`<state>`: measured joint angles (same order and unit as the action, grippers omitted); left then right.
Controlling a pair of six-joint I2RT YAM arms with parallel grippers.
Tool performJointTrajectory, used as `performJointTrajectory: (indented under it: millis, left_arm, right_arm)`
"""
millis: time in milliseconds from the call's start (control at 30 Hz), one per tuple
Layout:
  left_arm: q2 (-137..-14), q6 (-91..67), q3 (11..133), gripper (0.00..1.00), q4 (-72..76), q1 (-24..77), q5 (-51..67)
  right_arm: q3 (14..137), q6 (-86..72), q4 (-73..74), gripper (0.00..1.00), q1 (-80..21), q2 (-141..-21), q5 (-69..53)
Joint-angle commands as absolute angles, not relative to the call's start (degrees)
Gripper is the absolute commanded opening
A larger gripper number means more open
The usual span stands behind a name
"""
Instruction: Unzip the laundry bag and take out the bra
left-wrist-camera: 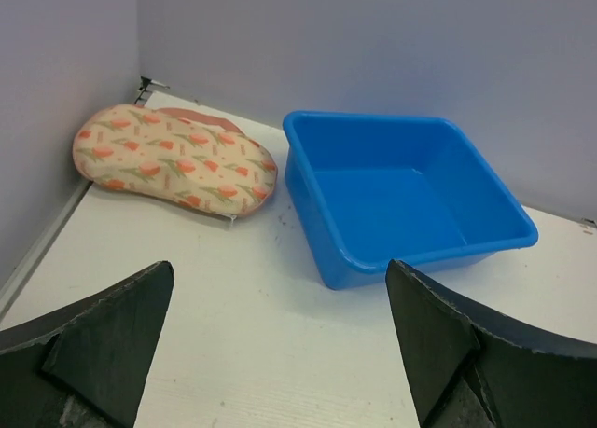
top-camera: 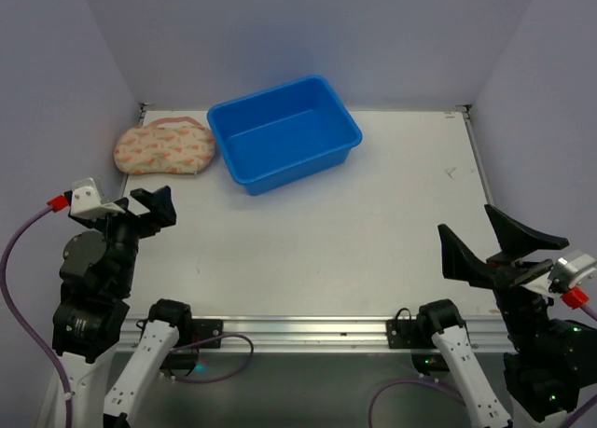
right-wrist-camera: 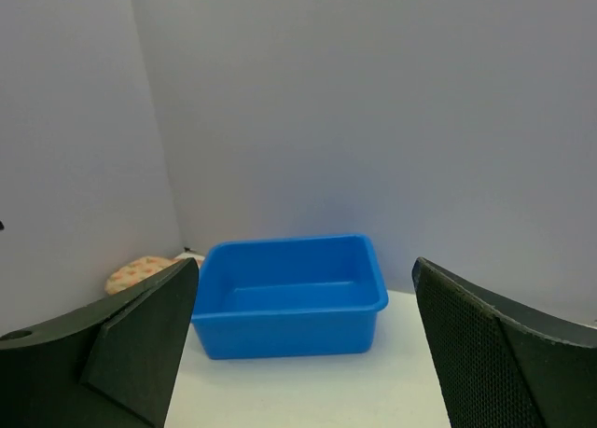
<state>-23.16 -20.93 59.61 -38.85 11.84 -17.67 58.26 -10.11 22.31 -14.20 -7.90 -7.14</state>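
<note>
The laundry bag (top-camera: 164,149), a cream pouch with orange-pink floral print and pink edging, lies closed at the table's far left corner, just left of the blue bin. It also shows in the left wrist view (left-wrist-camera: 175,158) and as a sliver in the right wrist view (right-wrist-camera: 140,270). The bra is hidden. My left gripper (top-camera: 140,207) is open and empty, near the left edge, well short of the bag. My right gripper (top-camera: 478,241) is open and empty at the near right.
An empty blue bin (top-camera: 284,132) stands at the back centre, right of the bag; it also shows in the left wrist view (left-wrist-camera: 403,193) and the right wrist view (right-wrist-camera: 291,294). Grey walls enclose the table on three sides.
</note>
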Motion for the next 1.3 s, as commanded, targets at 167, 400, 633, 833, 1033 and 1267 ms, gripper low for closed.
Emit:
performJointTrajectory:
  millis: [167, 400, 633, 833, 1033, 1267]
  left_arm:
    - [-27.3, -25.1, 57.2, 1.0, -35.3, 12.2, -15.5]
    - [-37.6, -30.2, 54.8, 1.0, -29.5, 12.3, -12.7]
    - [-56.1, -39.4, 51.9, 1.0, -15.6, 6.7, -11.5]
    - [-68.7, -50.3, 48.3, 1.0, 2.1, 0.0, -10.1]
    - [-82.2, -56.9, 48.3, 1.0, 14.2, -5.0, -7.7]
    - [-95.6, -58.0, 49.1, 1.0, 24.1, -9.6, -4.8]
  right_arm:
    - [56.4, -13.4, 20.5, 0.99, -14.2, -9.0, -7.9]
    - [53.3, -17.6, 21.4, 0.99, -14.3, -11.7, -10.7]
    - [51.9, -18.5, 23.5, 0.99, -14.2, -14.1, -15.9]
    - [49.0, -18.5, 22.4, 0.99, -14.2, -13.8, -20.1]
    - [47.4, -18.1, 22.3, 0.99, -14.2, -12.9, -22.2]
    - [46.6, -17.6, 21.9, 0.99, -14.2, -13.4, -22.2]
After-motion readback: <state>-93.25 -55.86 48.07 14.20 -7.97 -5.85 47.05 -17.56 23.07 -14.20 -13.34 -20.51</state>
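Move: The laundry bag lies about 34 cm ahead of the left hand, 8 cm to its left and some 32 cm below. The blue bin stands level with the bag's middle going outward, about 32 cm to the right of it. From the right hand the bag is roughly 43 cm ahead, 63 cm left and 42 cm below, with the bin as far ahead but only 30 cm left. Left hand, fingers open, swoops 25 cm forward and as far down towards the bag, rolling; right sinks 10 cm. ##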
